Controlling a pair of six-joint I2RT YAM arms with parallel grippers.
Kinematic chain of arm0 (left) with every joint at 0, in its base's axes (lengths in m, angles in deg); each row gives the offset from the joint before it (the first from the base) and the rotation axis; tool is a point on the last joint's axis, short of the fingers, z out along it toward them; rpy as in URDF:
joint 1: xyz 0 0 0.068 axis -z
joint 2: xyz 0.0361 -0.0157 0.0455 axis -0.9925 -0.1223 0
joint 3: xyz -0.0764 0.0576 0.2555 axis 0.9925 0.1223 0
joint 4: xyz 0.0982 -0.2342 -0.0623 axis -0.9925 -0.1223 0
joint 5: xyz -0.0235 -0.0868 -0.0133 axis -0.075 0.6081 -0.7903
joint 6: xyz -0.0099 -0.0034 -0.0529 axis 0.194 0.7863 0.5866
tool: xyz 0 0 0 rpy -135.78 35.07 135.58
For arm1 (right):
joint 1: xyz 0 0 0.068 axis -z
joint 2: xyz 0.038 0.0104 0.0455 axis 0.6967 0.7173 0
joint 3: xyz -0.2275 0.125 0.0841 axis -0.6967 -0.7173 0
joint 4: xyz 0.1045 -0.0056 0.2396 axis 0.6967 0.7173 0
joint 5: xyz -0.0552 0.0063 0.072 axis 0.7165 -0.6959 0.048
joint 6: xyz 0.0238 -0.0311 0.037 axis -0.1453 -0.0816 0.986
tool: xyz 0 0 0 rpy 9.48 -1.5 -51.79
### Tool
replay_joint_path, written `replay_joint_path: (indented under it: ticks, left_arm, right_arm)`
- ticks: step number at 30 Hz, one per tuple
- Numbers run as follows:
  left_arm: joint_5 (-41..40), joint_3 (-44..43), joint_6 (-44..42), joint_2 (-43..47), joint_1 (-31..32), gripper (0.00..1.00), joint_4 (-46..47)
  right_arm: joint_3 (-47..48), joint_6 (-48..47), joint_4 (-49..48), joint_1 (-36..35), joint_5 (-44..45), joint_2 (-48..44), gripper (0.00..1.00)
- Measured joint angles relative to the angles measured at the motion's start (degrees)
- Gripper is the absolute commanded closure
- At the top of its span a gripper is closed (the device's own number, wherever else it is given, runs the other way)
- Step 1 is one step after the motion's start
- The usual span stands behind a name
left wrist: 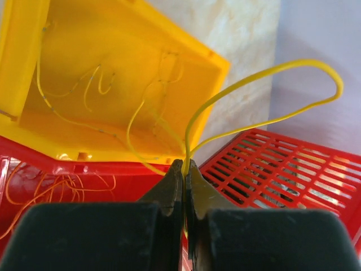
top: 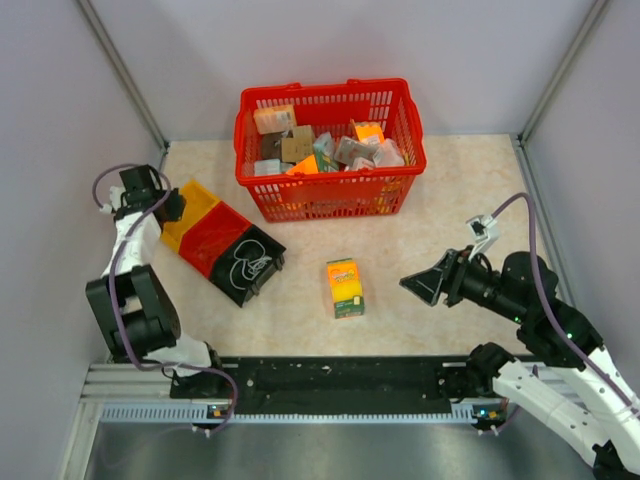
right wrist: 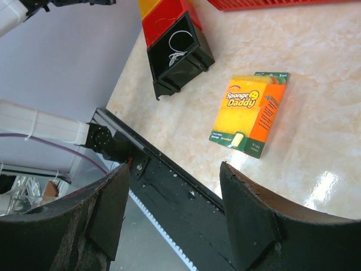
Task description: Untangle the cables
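Observation:
My left gripper [left wrist: 185,165] is shut on a thin yellow cable [left wrist: 271,96] that loops up to the right above the yellow bin [left wrist: 34,34]. More yellow cables [left wrist: 135,121] lie in that bin. Thin orange cables [left wrist: 51,189] lie in the red bin [left wrist: 130,178] beside it. White cables [top: 250,266] are curled in the black bin [top: 268,262], which also shows in the right wrist view [right wrist: 177,42]. In the top view the left gripper [top: 172,207] is at the yellow bin [top: 192,205]. My right gripper [top: 418,283] is open and empty, right of the yellow-green box [top: 345,287].
A red basket [top: 325,195] with several packages stands at the back, and its mesh shows close in the left wrist view [left wrist: 293,175]. The box [right wrist: 251,113] lies ahead of the right gripper [right wrist: 175,169]. The black rail [top: 330,385] runs along the near edge.

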Motion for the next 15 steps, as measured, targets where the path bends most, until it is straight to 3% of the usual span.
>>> replay_joint_path:
  ticks: [1, 4, 6, 10, 15]
  left_arm:
    - [2.62, -0.07, 1.36, -2.05, -0.85, 0.98, 0.13]
    - [9.57, -0.04, 4.92, -7.04, -2.86, 0.54, 0.44]
    - [12.76, 0.09, 6.21, -8.35, -3.48, 0.02, 0.44]
    - [14.34, 1.75, 8.46, -5.81, -3.67, 0.02, 0.98]
    - [15.08, 5.05, 8.59, 3.98, -3.67, 0.04, 2.23]
  right_arm:
    - [0.0, -0.02, 0.11, 0.0, 0.13, 0.07, 0.35]
    - [0.0, -0.11, 0.11, 0.0, 0.24, 0.28, 0.35]
    - [0.0, -0.2, 0.15, 0.0, 0.26, 0.5, 0.35]
    - [0.0, -0.44, 0.42, 0.0, 0.42, 0.76, 0.35]
    - [0.0, -0.46, 0.48, 0.0, 0.48, 1.44, 0.35]
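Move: The left hand, with the yellow cable still pinched in its closed fingers, hangs over the yellow bin, whose middle is some 3 cm ahead, 3 cm to the left and about 10 cm below. The red bin with the orange cable lies about 4 cm back and 5 cm right of the hand; the big red basket stands roughly 18 cm ahead and 40 cm right. From the right hand the yellow bin is about 28 cm ahead and 65 cm left, 20 cm lower. The left hand dips quickly, about 5 cm, towards the yellow bin with the yellow cable, rolling some 15 degrees so that its left side drops, and near the bottom its fingers spring from shut to wide open and let go of the cable. It then turns straight back up, rising about 6 cm with the empty fingers held open, while easing a couple of centimetres to the right and back. ##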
